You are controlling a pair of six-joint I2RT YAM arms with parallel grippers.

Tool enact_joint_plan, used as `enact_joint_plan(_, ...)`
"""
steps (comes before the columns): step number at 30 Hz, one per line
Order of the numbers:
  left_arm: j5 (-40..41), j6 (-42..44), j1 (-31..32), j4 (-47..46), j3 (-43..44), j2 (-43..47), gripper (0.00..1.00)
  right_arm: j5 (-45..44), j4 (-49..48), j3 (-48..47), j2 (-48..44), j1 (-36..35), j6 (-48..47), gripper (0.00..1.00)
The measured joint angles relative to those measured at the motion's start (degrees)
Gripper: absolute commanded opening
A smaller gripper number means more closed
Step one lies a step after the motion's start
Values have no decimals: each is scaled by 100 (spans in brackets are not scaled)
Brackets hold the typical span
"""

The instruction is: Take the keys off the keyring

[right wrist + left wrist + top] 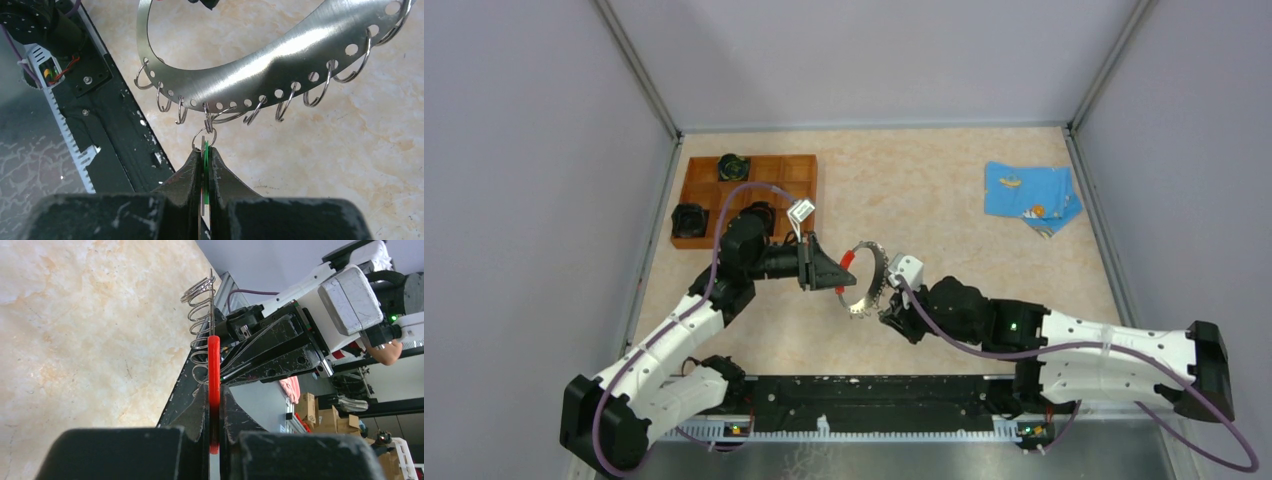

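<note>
The keyring [870,276] is a large thin grey metal band with a red section [847,262] and several small wire loops along its edge. It is held off the table between the two arms. My left gripper [836,272] is shut on the red section [214,385]. My right gripper [887,304] is shut on a green-headed key [205,165]. The key hangs from a small split ring [205,135] hooked through a hole in the band [260,70]. Most of the key is hidden between the right fingers.
A brown wooden tray [796,170] at the far left holds black round pucks [732,166]. A blue patterned cloth [1030,196] lies at the far right. A black rail [874,400] runs along the near table edge. Grey walls enclose the table.
</note>
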State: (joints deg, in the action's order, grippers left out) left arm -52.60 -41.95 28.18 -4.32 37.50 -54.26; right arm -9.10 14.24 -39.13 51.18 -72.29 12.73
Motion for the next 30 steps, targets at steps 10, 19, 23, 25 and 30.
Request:
enact_joint_plan(10, 715, -308, 7, -199, -966, 262, 1, -614, 369, -116, 317, 0, -31, 0)
enact_joint_plan(19, 1360, -986, 232, -1478, -2400, 323, 12, -608, 181, 26, 1217, -35, -188, 0)
enact_joint_plan(23, 1725, -1152, 389, -2020, -2894, 149, 20, -680, -168, 369, 1467, -35, -216, 0)
enact_joint_plan(25, 1904, -1156, 472, -2146, -3060, 90, 25, -767, -326, 501, 1578, -35, -223, 0)
enact_joint_plan(30, 2393, -1106, 623, -2243, -3390, 70, 34, -1132, -946, 756, 1860, -35, -323, 0)
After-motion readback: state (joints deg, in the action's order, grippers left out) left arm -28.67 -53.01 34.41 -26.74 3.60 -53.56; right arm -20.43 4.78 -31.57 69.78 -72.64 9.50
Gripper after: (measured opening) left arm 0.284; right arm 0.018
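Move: From the left hand, which pinches the keyring's red handle, the keyring's middle is about 5 cm right and 1 cm back at roughly equal height; the table spot for it lies some 3 cm right and 22 cm below. The wooden tray's centre is about 28 cm ahead and 22 cm left of that hand. From the right hand, gripping the green key's ring, the spot is about 5 cm ahead, 4 cm left and 15 cm down; the keyring is 4 cm ahead, 7 cm left and slightly above. Down go both hands together, taking the keyring towards the table: the left sinks about 18 cm, turning some 25 degrees, largely counter-clockwise and tipping, and its fingers part late to let go of the red handle. The right sinks about 12 cm with a little forward travel, its left-pointing fingers tilting further down, and keeps its shut grip on the green key and ring. ##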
